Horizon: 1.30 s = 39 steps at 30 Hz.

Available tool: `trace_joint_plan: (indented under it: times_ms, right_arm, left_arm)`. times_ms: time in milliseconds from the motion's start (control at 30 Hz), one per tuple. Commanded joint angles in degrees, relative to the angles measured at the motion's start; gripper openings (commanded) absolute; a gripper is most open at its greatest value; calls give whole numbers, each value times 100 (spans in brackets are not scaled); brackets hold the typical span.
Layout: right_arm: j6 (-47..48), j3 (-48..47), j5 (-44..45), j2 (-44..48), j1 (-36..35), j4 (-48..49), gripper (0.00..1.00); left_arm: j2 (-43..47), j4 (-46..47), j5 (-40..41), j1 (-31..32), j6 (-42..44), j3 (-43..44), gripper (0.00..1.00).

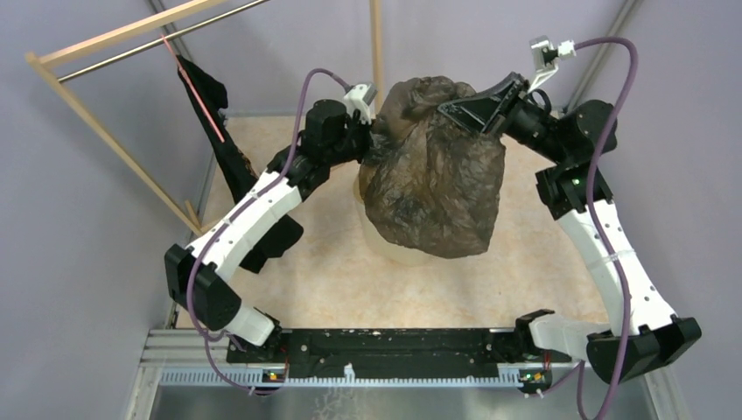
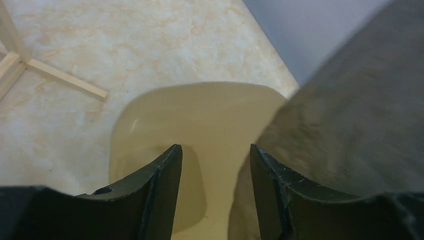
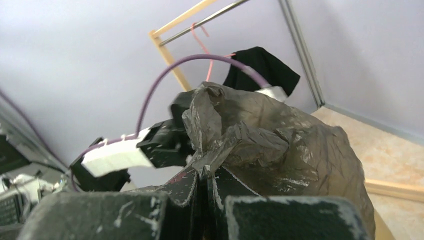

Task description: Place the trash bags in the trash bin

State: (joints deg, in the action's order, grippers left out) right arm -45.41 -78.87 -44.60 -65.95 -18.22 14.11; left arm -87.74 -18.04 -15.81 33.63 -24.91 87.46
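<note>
A thin, puffed-out dark brown trash bag [image 1: 436, 171] hangs in the air over the cream trash bin [image 1: 404, 255], which it mostly hides in the top view. My right gripper [image 1: 457, 107] is shut on the bag's bunched top [image 3: 220, 145] and holds it up. My left gripper [image 1: 376, 140] is open and empty beside the bag's left side, above the bin. The left wrist view looks down into the bin [image 2: 200, 120], with the bag [image 2: 350, 115] at the right, next to my right fingertip [image 2: 262, 165].
A wooden clothes rack [image 1: 114, 131] with a pink hanger [image 1: 192, 83] and a black garment [image 1: 214, 114] stands at the back left. Its wooden foot [image 2: 60, 75] lies on the tabletop left of the bin. Grey walls close in behind and at both sides.
</note>
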Motion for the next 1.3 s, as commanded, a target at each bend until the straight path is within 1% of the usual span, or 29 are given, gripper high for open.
trace_joint_plan:
  times_ms: [0,67,133,233,300,333,433,533,700,767,800,900,1000,1033,1067,1133,1200,1267]
  right_arm:
    - [-568,-85,568,-387,-28,69,0]
    - [-745,-48,536,-594,-33,149,0]
    - [-736,-115,542,-746,-39,12,0]
    - [-463,-259,613,-942,-44,-276,0]
    - [-141,-437,757,-1054,-42,-692,0]
    - [-19,-522,797,-1104,-42,-900,0]
    - [125,-627,800,-1177,-35,-1024,0]
    - [237,-736,882,-1216,-33,-1165,0]
    - [291,-843,912,-1250,-33,-1289,0]
    - [298,-811,942,-1213,-33,-1301,0]
    - [295,-781,958,-1197,-28,-1285,0]
    - [263,-656,958,-1169,-33,-1236,0]
    - [199,-568,904,-1172,-33,-1128,0]
    - [176,-544,874,-1177,-33,-1102,0]
    - [164,-542,855,-1187,-33,-1077,0]
    - [145,-542,812,-1208,-33,-1035,0]
    - [138,-534,779,-1220,-33,-995,0]
    - [142,-520,762,-1221,-33,-981,0]
  left_arm:
    - [609,799,-450,-14,188,-333,59]
    - [618,756,-358,-13,234,-401,61]
    - [592,542,-166,-9,392,-293,63]
    - [652,313,416,-14,596,-243,68]
    - [736,218,762,-20,693,-254,71]
    - [766,176,956,-17,722,-256,75]
    - [911,106,1617,-27,724,-326,89]
    - [1058,64,2124,-87,684,-415,97]
    - [1397,35,2667,-289,508,-506,98]
    - [1655,233,2657,-484,441,-683,98]
    - [1813,389,2523,-564,439,-805,98]
    - [2434,1270,1525,-659,757,-1333,98]
    - [2846,1953,65,-656,1249,-1535,98]
    - [2914,2083,-676,-658,1425,-1545,98]
    - [2931,2142,-1413,-658,1560,-1522,98]
    - [2794,2212,-2619,-646,1548,-1448,98]
    - [2421,2192,-3607,-613,1352,-1235,98]
    - [2044,2152,-4344,-517,1206,-1064,98]
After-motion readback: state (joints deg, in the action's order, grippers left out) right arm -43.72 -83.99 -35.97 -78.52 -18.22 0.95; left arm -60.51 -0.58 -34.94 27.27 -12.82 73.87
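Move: Under the left side of the hanging trash bag, the left hand has the bag's middle about 6 cm to its right, 6 cm back and 7 cm above it; the trash bin's middle is level with it forward, 3 cm to its right and some 19 cm below, and the black shirt about 28 cm left, 5 cm ahead and 8 cm below. The right hand, holding the bag, has the bin about 10 cm ahead, 5 cm left and 38 cm below, and the bag's middle 2 cm ahead, 3 cm left and 13 cm below. Carrying the pinched bag forward about 10 cm and down 7–8 cm over the bin, the right hand tips some 20 degrees downward, then holds there with its fingers shut. The left hand eases back, opens wide and swings left about 13 cm out from beneath the bag, then sweeps back, up and partly right again, its fingers tilting upward, to end about 14 cm higher. ##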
